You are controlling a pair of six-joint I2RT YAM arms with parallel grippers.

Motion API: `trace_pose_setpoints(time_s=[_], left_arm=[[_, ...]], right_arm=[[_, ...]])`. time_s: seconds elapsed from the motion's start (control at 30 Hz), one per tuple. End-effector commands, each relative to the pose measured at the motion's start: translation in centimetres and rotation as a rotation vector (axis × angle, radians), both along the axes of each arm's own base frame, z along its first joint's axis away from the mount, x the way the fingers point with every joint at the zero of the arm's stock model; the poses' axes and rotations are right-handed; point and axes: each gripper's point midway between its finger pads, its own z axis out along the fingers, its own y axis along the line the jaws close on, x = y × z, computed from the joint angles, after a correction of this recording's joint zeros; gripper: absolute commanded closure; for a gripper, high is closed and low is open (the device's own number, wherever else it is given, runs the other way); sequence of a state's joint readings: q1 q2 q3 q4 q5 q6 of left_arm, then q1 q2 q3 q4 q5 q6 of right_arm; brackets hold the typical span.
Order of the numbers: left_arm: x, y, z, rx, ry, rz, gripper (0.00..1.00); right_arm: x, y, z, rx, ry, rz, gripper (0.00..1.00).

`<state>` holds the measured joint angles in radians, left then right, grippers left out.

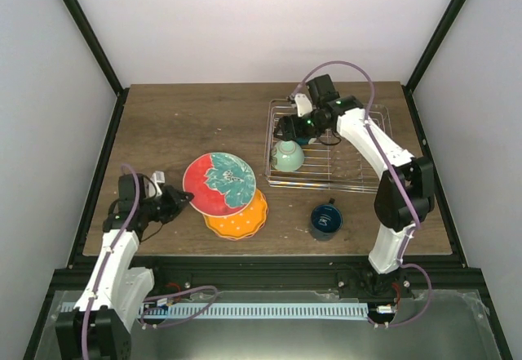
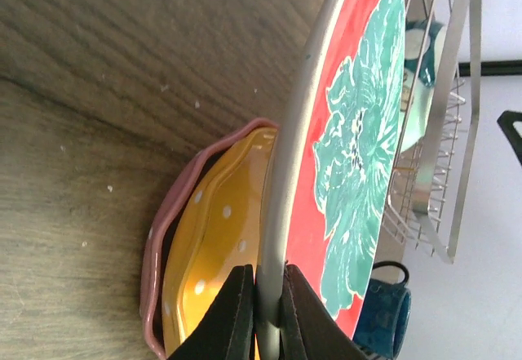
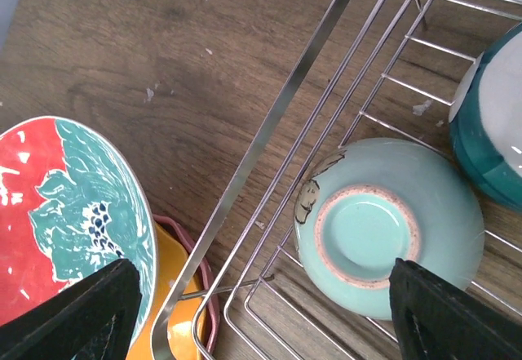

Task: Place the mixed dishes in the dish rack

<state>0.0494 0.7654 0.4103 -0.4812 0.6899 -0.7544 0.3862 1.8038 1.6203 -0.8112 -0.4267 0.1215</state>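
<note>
My left gripper (image 1: pixel 181 200) (image 2: pixel 267 315) is shut on the near rim of the red-and-teal plate (image 1: pixel 218 182) (image 2: pixel 359 156), which stands tilted up off the stack. Under it lie the orange dotted plate (image 1: pixel 242 220) (image 2: pixel 220 237) and a pink plate (image 2: pixel 159 254), only its rim showing. The dark blue mug (image 1: pixel 325 220) stands upright on the table in front of the dish rack (image 1: pixel 359 182) (image 3: pixel 269 123). In the rack's left end a pale green bowl (image 1: pixel 287 157) (image 3: pixel 383 229) lies upside down, beside a blue-sided bowl (image 3: pixel 489 123). My right gripper (image 1: pixel 287 126) (image 3: pixel 265 315) hangs open above the green bowl, holding nothing.
The wooden table (image 1: pixel 179 123) is bounded by a black frame, with slanted posts at both back corners. The plate stack sits just left of the rack's front left corner. The rack's right half holds only bare wires.
</note>
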Motion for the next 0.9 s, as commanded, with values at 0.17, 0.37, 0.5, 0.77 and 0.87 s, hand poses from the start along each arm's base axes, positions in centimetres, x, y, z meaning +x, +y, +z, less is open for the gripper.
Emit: trace_pose_setpoints(time_s=[0.17,0.37,0.5,0.77,0.87], left_arm=[[2.8,0.1,7.1,-0.024,-0.259,-0.036,1.00],[3.8,0.3,8.8,-0.034,-0.296,-0.028,1.00],[4.3,0.1,10.1,-0.048,-0.331,-0.048,1.00],[5.0,-0.3,11.7,-0.074,-0.389,-0.081,1.00],[5.2,-0.5,12.2,-0.078,-0.399,-0.094,1.00]], right_arm=[[1.3,0.3,1.1,0.122,0.016,0.009,0.15],[1.4,1.0,1.4,0.181,0.026,0.038,0.15],[0.8,2.2,1.9,0.260,0.035,0.099,0.15],[0.3,4.2,2.1,0.369,0.030,0.225,0.15],[0.3,5.5,1.4,0.356,0.033,0.255,0.15]])
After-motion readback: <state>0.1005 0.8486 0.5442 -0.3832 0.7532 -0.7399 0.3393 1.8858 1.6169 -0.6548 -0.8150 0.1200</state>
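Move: The left hand pinches the red-green plate by its left rim; the dish rack's middle lies about 12 cm ahead, 33 cm right and 7 cm below it, the orange plate 5 cm back, 11 cm right and 9 cm below. From the open right hand, the held plate's middle is some 13 cm back, 14 cm left and 8 cm lower; the green bowl sits 6 cm back, 2 cm right, 12 cm below. Left hand lifts the pinched plate about 5 cm and forward; open right swings left towards it, tilting fingers left. ##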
